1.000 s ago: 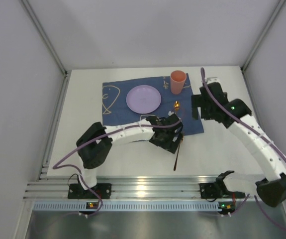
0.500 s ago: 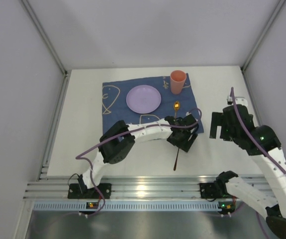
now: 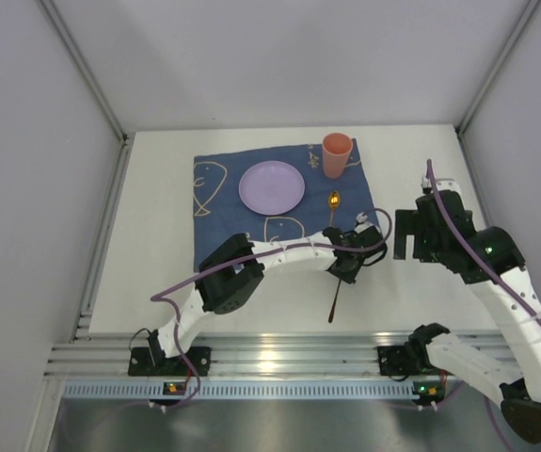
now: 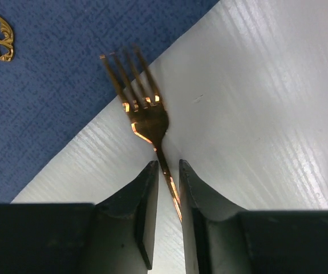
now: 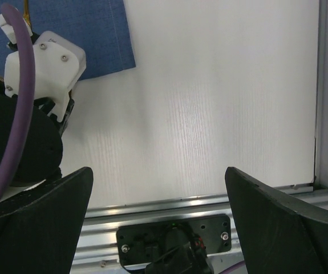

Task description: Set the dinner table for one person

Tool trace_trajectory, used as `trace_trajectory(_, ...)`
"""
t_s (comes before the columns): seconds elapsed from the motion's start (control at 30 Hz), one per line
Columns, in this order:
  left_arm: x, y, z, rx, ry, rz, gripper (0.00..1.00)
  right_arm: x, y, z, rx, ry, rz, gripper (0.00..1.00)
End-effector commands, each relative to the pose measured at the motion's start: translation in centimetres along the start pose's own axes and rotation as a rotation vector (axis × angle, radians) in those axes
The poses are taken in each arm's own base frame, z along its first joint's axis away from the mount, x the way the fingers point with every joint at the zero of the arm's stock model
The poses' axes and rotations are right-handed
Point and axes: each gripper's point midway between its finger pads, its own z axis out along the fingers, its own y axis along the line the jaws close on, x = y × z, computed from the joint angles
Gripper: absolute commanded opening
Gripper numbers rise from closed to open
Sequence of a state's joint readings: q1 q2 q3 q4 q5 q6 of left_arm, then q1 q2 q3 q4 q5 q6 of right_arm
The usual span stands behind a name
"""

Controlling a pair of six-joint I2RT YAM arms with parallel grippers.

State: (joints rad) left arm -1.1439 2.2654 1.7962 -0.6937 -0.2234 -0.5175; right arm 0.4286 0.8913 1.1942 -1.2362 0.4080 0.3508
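A gold fork (image 4: 145,114) lies with its tines on the corner of the blue placemat (image 4: 49,97) and its handle on the white dinner table (image 4: 255,103). My left gripper (image 4: 166,166) stands low over the fork, its jaws narrowed around the handle. The handle lies against the right finger and a thin gap shows on the left. From above, the left gripper (image 3: 343,268) hides the fork's head, and the handle (image 3: 332,301) sticks out toward me. My right gripper (image 5: 158,171) hangs wide open and empty over bare table, to the right of the placemat (image 3: 279,212).
On the placemat sit a purple plate (image 3: 272,186), an orange cup (image 3: 337,153) and a gold spoon (image 3: 334,201). A ribbed aluminium rail (image 3: 270,358) with both arm bases runs along the near edge. White walls close in the table on three sides.
My left gripper moved right onto the fork's handle and its jaws narrowed from wide to almost closed. The right arm drew back rightward off the placemat and opened fully.
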Motion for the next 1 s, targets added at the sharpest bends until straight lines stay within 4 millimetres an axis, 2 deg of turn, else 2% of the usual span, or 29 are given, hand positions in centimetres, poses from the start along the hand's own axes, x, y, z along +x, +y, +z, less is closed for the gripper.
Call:
trace_trajectory(0.0, 8.9, 4.0, 6.2, -0.206, 0.232, 0.024, 0.25, -1.0, 0.1, -0.8, -0.022, -0.017, -0.01, 1.0)
trace_trajectory(0.13, 10.5, 4.8, 6.7, -0.246, 0.264, 0.001, 0.11, -1.1, 0.5, -0.8, -0.042, -0.008, -0.022, 1.0)
trace_trajectory(0.2, 10.4, 4.9, 6.4, -0.253, 0.255, -0.003, 0.0, -1.0, 0.6, -0.7, -0.045, -0.004, -0.022, 1.0)
trace_trajectory(0.3, 8.8, 5.1, 4.6, -0.252, 0.214, -0.003, 0.0, -1.2, 0.7, -0.7, -0.047, -0.007, -0.02, 1.0)
trace_trajectory(0.4, 5.3, 4.5, 1.0, -0.222, 0.143, -0.011, 0.0, -1.4, 0.7, -0.6, -0.044, -0.014, -0.016, 1.0)
trace_trajectory(0.43, 3.5, 4.0, -1.2, -0.196, 0.099, -0.026, 0.0, -1.5, 0.7, -0.6, -0.038, -0.018, -0.013, 1.0)
trace_trajectory(0.5, 1.4, 4.2, -4.1, -0.176, 0.064, -0.059, 0.0, -1.8, 0.6, -0.6, -0.032, -0.029, -0.006, 1.0)
trace_trajectory(0.53, -0.1, 4.4, -6.5, -0.151, 0.022, -0.095, 0.0, -2.0, 0.4, -0.6, -0.025, -0.038, 0.004, 1.0)
trace_trajectory(0.6, -1.0, 6.6, -8.6, -0.167, 0.002, -0.185, 0.0, -2.2, 0.4, -0.6, -0.023, -0.054, 0.014, 1.0)
trace_trajectory(0.63, -2.4, 8.5, -10.9, -0.16, -0.044, -0.259, 0.0, -2.3, 0.4, -0.7, -0.022, -0.061, 0.026, 1.0)
trace_trajectory(0.67, -2.5, 9.7, -11.7, -0.165, -0.057, -0.289, 0.0, -2.6, 0.5, -0.6, -0.024, -0.07, 0.036, 1.0)
trace_trajectory(0.7, -1.8, 11.4, -11.9, -0.185, -0.046, -0.309, 0.0, -2.5, 0.6, -0.5, -0.026, -0.069, 0.04, 1.0)
trace_trajectory(0.73, -2.7, 14.3, -13.4, -0.196, -0.085, -0.363, 0.0, -2.5, 0.9, -0.4, -0.037, -0.066, 0.047, 1.0)
trace_trajectory(0.77, -2.6, 16.1, -13.7, -0.216, -0.088, -0.383, 0.0, -2.5, 1.1, -0.3, -0.045, -0.066, 0.052, 1.0)
trace_trajectory(0.8, -1.6, 18.1, -13.5, -0.246, -0.067, -0.398, 0.0, -2.5, 1.2, -0.1, -0.046, -0.064, 0.057, 1.0)
trace_trajectory(0.83, -1.8, 21.6, -14.2, -0.272, -0.074, -0.444, 0.0, -2.4, 1.4, 0.0, -0.054, -0.058, 0.06, 1.0)
trace_trajectory(0.9, -1.4, 25.0, -14.3, -0.303, -0.068, -0.472, 0.0, -2.5, 1.5, 0.0, -0.057, -0.057, 0.064, 1.0)
trace_trajectory(0.93, -1.5, 27.9, -14.9, -0.322, -0.078, -0.488, 0.0, -2.6, 1.6, 0.1, -0.057, -0.056, 0.064, 1.0)
trace_trajectory(0.97, -1.9, 29.1, -14.9, -0.326, -0.1, -0.492, 0.0, -2.6, 1.6, 0.1, -0.057, -0.058, 0.063, 1.0)
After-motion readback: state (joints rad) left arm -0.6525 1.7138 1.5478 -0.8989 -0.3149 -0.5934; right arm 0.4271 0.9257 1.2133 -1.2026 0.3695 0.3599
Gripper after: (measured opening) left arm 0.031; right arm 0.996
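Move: The fork lies on the table almost between the left hand's part-closed fingertips, its middle about 3 cm back from them, 1 cm to the left and 1 cm below. The spoon lies some 18 cm ahead and 1 cm left. The plate's middle is roughly 27 cm ahead and 19 cm left, and the cup about 35 cm ahead and 2 cm right. From the right hand the fork is about level, some 20 cm left and 22 cm below. The fork is pinched by its handle just behind the head as the left fingers close on it. After a brief near-standstill the left hand carries it off the table, about 23 cm left, rising some 14 cm and going forward about 11 cm, fastest at the end, towards the placemat's left part beside the plate. Late on, the wrist swings it counter-clockwise some 35 degrees. ##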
